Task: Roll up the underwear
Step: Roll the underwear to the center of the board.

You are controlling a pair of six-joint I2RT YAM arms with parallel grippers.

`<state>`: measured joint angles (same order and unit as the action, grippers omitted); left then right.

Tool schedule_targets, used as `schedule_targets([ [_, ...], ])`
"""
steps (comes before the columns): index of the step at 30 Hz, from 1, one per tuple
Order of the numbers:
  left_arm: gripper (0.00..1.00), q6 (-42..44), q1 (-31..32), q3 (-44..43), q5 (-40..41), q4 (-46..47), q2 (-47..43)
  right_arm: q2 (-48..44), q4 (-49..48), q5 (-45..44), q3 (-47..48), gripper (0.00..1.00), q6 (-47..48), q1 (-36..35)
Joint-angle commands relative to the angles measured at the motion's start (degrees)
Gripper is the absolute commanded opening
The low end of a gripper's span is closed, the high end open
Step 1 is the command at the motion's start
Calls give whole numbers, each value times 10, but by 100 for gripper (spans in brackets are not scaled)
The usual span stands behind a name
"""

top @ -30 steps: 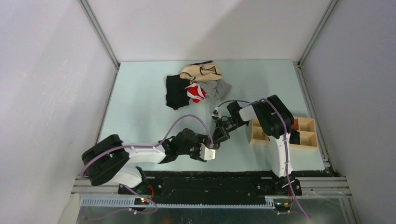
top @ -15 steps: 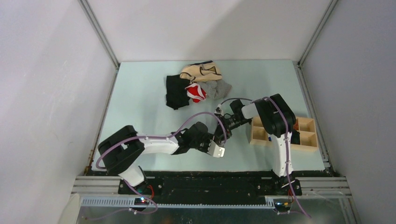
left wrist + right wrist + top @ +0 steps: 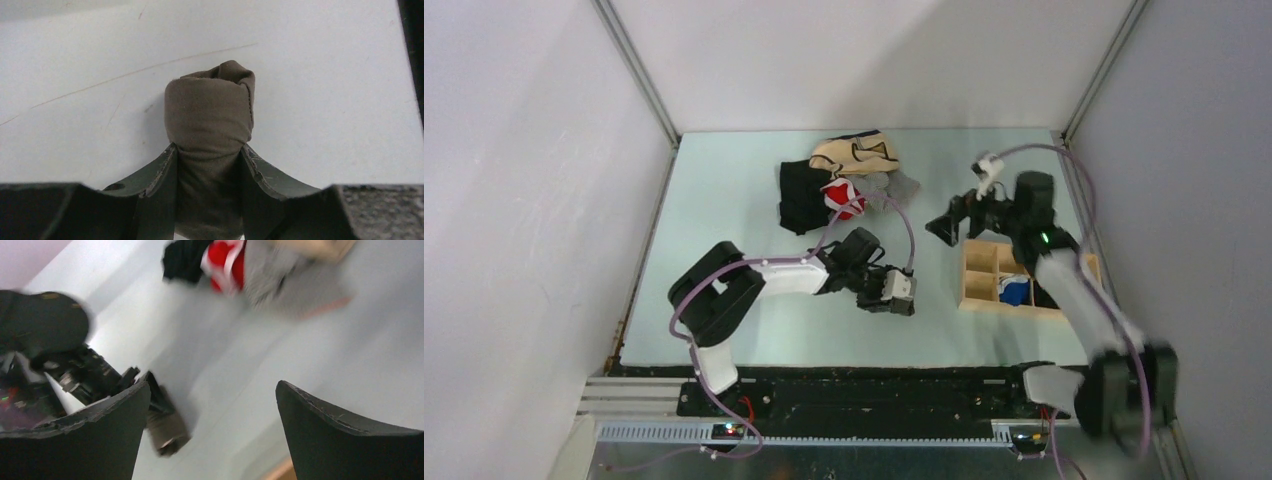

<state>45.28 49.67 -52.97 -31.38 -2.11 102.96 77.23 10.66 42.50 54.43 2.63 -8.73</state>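
The underwear (image 3: 210,115) is a tight olive-brown roll standing on the pale table. In the left wrist view my left gripper (image 3: 209,150) is shut on its lower half, one finger pressing each side. From above, the left gripper (image 3: 896,298) reaches right, just left of the wooden box. The right wrist view shows the roll (image 3: 167,432) low on the left, still in the left gripper's fingers. My right gripper (image 3: 212,385) is open and empty, raised above the table, and from above it (image 3: 946,228) hangs behind the box.
A wooden box with compartments (image 3: 980,285) stands at the right, a blue item (image 3: 1014,291) in one cell. At the back lies a pile: a black garment (image 3: 802,198), a beige one with dark trim (image 3: 854,153), a red-and-white piece (image 3: 844,197) and a grey one (image 3: 896,186).
The left gripper closed on the roll. The right gripper opened, let go and swung up and away to the back right.
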Motion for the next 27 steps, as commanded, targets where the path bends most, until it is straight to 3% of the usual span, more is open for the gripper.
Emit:
schedule_targets([
  [1, 25, -49, -9, -39, -179, -208, 123, -187, -91, -117, -118, 100, 138, 0],
  [3, 24, -43, -23, -78, -199, -253, 167, -236, 21, -79, -127, 99, 193, -1],
  [5, 24, -44, -29, -100, -203, -269, 181, -297, 135, -8, -142, 93, 283, -5],
  [8, 24, -54, -32, -112, -203, -272, 191, -357, 198, 9, -198, 86, 389, -54],
  [9, 24, -58, -33, -116, -206, -280, 198, -376, 204, -11, -207, 81, 401, -101],
  [11, 24, -66, -34, -126, -210, -288, 209, -385, 190, -54, -230, 75, 423, -178],
  [14, 24, -81, -36, -118, -206, -275, 210, -370, 141, -113, -255, 73, 431, -262],
  [18, 24, -132, -42, -94, -205, -225, 200, -307, 9, -247, -282, 73, 421, -361],
  [27, 24, -144, -51, -98, -219, -230, 212, -211, -131, -322, -305, 77, 437, -413],
])
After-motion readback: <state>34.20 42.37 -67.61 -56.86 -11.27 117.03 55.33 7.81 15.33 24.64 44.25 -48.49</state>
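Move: My left hand still pinches the rolled underwear close to its middle, with the right-hand end sticking out. From my open right hand the roll lies about 12 cm back, 14 cm to the left and some 17 cm below. The wooden organizer's middle is about 7 cm back and 15 cm to the right of that hand; the grey cloth lies some 11 cm ahead and 14 cm left. I swing my right hand back towards the roll's free right end, first arching up about 8 cm, then sinking and coming back some 19 cm before easing forward and left at it; I turn its wrist and narrow the open fingers by a quarter. My left hand keeps its pinch, shifts 2 cm right and swings its fingertips back about 30 degrees. ##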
